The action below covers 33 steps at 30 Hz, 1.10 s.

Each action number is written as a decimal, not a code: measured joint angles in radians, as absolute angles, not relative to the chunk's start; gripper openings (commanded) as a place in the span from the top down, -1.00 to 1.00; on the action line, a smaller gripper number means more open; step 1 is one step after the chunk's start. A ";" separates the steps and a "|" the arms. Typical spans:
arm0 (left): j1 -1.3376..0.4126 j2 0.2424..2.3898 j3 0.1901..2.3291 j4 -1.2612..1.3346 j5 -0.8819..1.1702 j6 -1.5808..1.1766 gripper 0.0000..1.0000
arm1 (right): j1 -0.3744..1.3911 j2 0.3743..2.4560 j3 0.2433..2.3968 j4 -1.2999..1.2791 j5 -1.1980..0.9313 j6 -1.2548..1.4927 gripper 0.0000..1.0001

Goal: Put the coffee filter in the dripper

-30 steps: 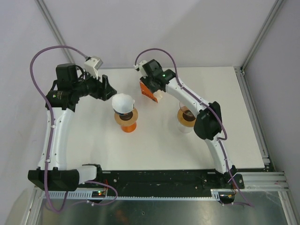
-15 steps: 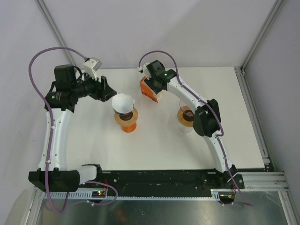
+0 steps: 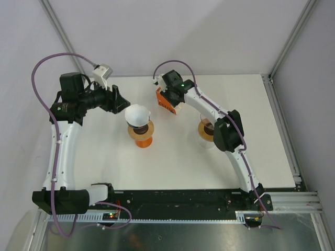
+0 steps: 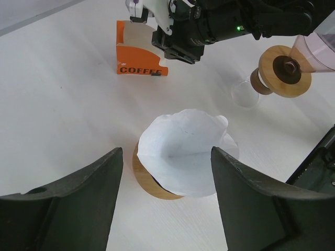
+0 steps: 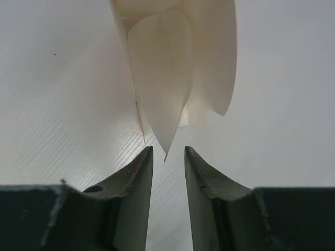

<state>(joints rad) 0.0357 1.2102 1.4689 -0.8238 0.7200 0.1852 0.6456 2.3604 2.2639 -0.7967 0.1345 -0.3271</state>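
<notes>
A white coffee filter (image 3: 137, 113) sits opened out in the dripper (image 3: 141, 134), which has a wooden collar and an orange base. My left gripper (image 3: 121, 102) hovers just left of it, open; in the left wrist view the filter (image 4: 183, 149) shows between the wide-apart fingers (image 4: 68, 204) with nothing held. My right gripper (image 3: 170, 98) is at the orange COFFEE box (image 3: 162, 106). In the right wrist view its jaws (image 5: 167, 151) stand a narrow gap apart, and the pointed tip of a cream folded filter (image 5: 162, 78) reaches just between the fingertips, touching neither.
A second dripper (image 3: 207, 132) over a glass stands at centre right, partly under the right arm's elbow. In the left wrist view it (image 4: 285, 65) lies right of the COFFEE box (image 4: 137, 56). The table's far edge runs close behind the box.
The right arm has lowered toward the box, and its jaws have narrowed a little. The left arm and the filter in the dripper have stayed put.
</notes>
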 measured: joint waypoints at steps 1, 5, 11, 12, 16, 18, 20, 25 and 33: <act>0.036 1.210 1.468 -0.824 0.720 0.185 -0.46 | 0.646 2.362 2.264 -0.794 0.132 -0.328 0.40; 0.038 1.210 1.468 -0.824 0.723 0.185 -0.46 | 0.645 2.365 2.264 -0.787 0.111 -0.331 0.53; 0.040 1.209 1.468 -0.824 0.735 0.185 -0.47 | 0.644 2.366 2.264 -0.773 0.077 -0.334 0.63; 0.041 1.209 1.468 -0.824 0.737 0.185 -0.47 | 0.644 2.366 2.264 -0.770 0.073 -0.334 0.65; 0.042 1.209 1.468 -0.824 0.741 0.185 -0.47 | 0.644 2.368 2.264 -0.764 0.070 -0.338 0.94; 0.043 1.209 1.468 -0.824 0.741 0.185 -0.47 | 0.644 2.371 2.264 -0.761 0.070 -0.341 0.99; 0.043 1.209 1.468 -0.824 0.741 0.185 -0.48 | 0.644 2.372 2.263 -0.757 0.071 -0.343 1.00; 0.043 1.209 1.468 -0.824 0.746 0.185 -0.48 | 0.648 2.368 2.236 -0.721 0.087 -0.352 1.00; 0.044 1.209 1.468 -0.824 0.748 0.185 -0.49 | 0.659 2.279 2.120 -0.663 0.116 -0.352 1.00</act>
<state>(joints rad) 0.0437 1.2095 1.4681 -0.8238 0.7479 0.1852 0.6594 2.2791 2.1197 -0.6628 0.1158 -0.3519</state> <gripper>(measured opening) 0.742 0.010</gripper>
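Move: The coffee filter's lower tip sticks out between the right fingers; its middle lies roughly 4 cm ahead and 2 cm left, about level. The orange coffee bag around it is some 5 cm ahead and 3 cm left. The filled dripper stands about 8 cm back and 13 cm left, the pink dripper about 11 cm back and 16 cm right. From the left hand the filter is some 21 cm ahead, 18 cm right and 22 cm below. The right hand edges about 1.5 cm left, shuts its half-open fingers on the filter's tip, then starts rising. ##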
